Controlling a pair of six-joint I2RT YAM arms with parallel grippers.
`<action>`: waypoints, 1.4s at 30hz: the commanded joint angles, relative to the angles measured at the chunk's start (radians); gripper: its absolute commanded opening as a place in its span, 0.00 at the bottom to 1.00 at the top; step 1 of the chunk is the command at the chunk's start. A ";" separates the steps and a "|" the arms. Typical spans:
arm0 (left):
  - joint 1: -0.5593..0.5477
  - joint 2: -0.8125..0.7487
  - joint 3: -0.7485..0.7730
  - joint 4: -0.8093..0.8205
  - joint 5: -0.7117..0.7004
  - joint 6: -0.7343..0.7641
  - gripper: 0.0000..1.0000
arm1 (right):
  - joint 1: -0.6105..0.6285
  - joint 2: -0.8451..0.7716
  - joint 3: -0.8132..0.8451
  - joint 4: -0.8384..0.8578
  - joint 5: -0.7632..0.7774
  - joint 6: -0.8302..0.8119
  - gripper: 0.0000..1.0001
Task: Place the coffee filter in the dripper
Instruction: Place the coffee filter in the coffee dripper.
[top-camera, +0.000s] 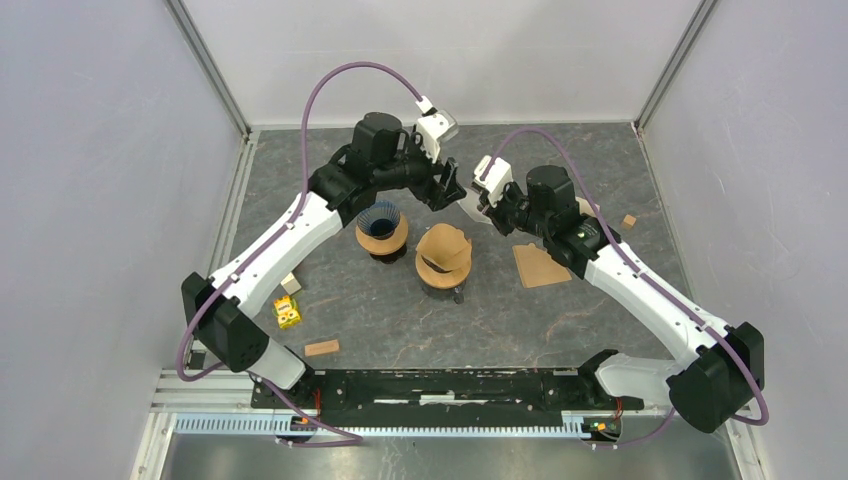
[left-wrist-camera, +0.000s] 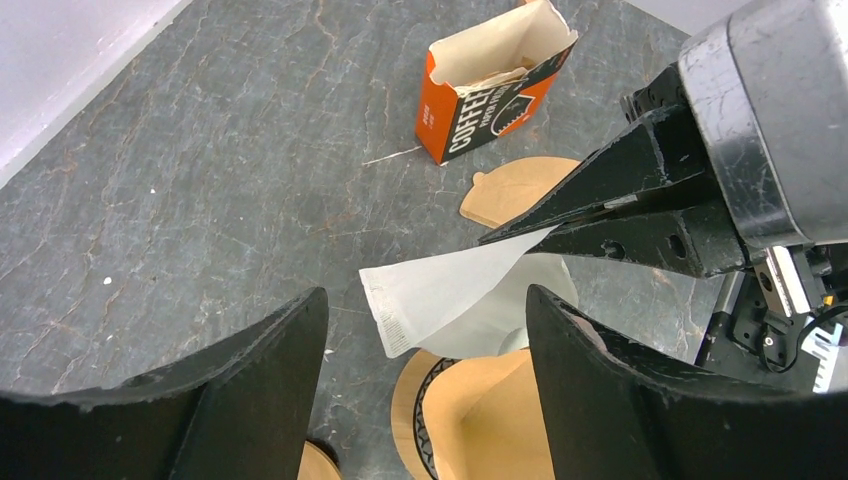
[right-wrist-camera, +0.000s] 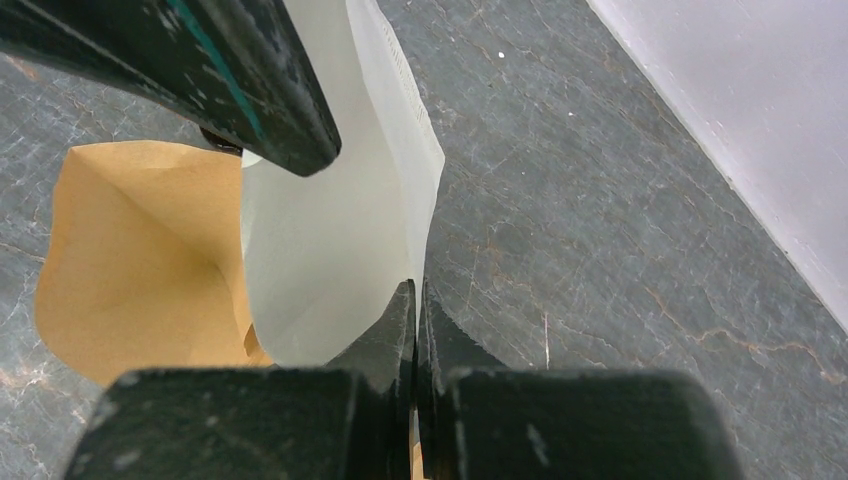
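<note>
A white paper coffee filter (left-wrist-camera: 450, 295) hangs in the air, pinched by one edge in my shut right gripper (right-wrist-camera: 415, 300). The white filter (right-wrist-camera: 330, 250) droops above a dripper holding a brown filter (right-wrist-camera: 140, 250). My left gripper (left-wrist-camera: 428, 340) stands open, one finger on each side of the white filter's free corner, not touching it. From above, both grippers meet at the back middle, left gripper (top-camera: 447, 190) and right gripper (top-camera: 478, 205). An empty dripper with a blue ribbed inside (top-camera: 381, 225) stands beside the dripper with the brown filter (top-camera: 443, 255).
An open orange coffee filter box (left-wrist-camera: 490, 90) stands behind, with a loose brown filter (left-wrist-camera: 510, 190) lying near it. A yellow box (top-camera: 287, 312), a wooden block (top-camera: 321, 348) and a pale block (top-camera: 290, 283) lie front left.
</note>
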 joint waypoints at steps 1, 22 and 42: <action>-0.010 0.015 0.043 -0.013 -0.023 0.060 0.79 | -0.003 -0.002 0.042 0.011 -0.009 0.010 0.00; -0.037 0.050 0.026 0.037 -0.043 0.073 0.56 | -0.002 0.003 0.039 0.015 -0.033 0.015 0.00; -0.040 0.023 0.004 0.040 -0.002 0.096 0.28 | -0.002 0.011 0.050 0.007 -0.027 0.010 0.00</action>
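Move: The white coffee filter, still pinched in the right fingers, has its middle about 4 cm to the left hand's right, 2 cm back and 4 cm below. The brown filter in its dripper sits about 11 cm back from the left hand, 2 cm left and 17 cm below; the blue dripper is roughly 5 cm back, 15 cm left and 21 cm below. From the right hand, the white filter's middle lies some 2 cm ahead and 3 cm left, near its height. Downward first, about 2.5 cm, the left hand sinks to the free edge of the white filter, then lifts slightly and eases about 1 cm right towards the right hand. Its wide-open fingers close more than halfway around the crimped corner and bear on the paper without shutting fully, while the right hand stays put and keeps its pinch on the near edge. ##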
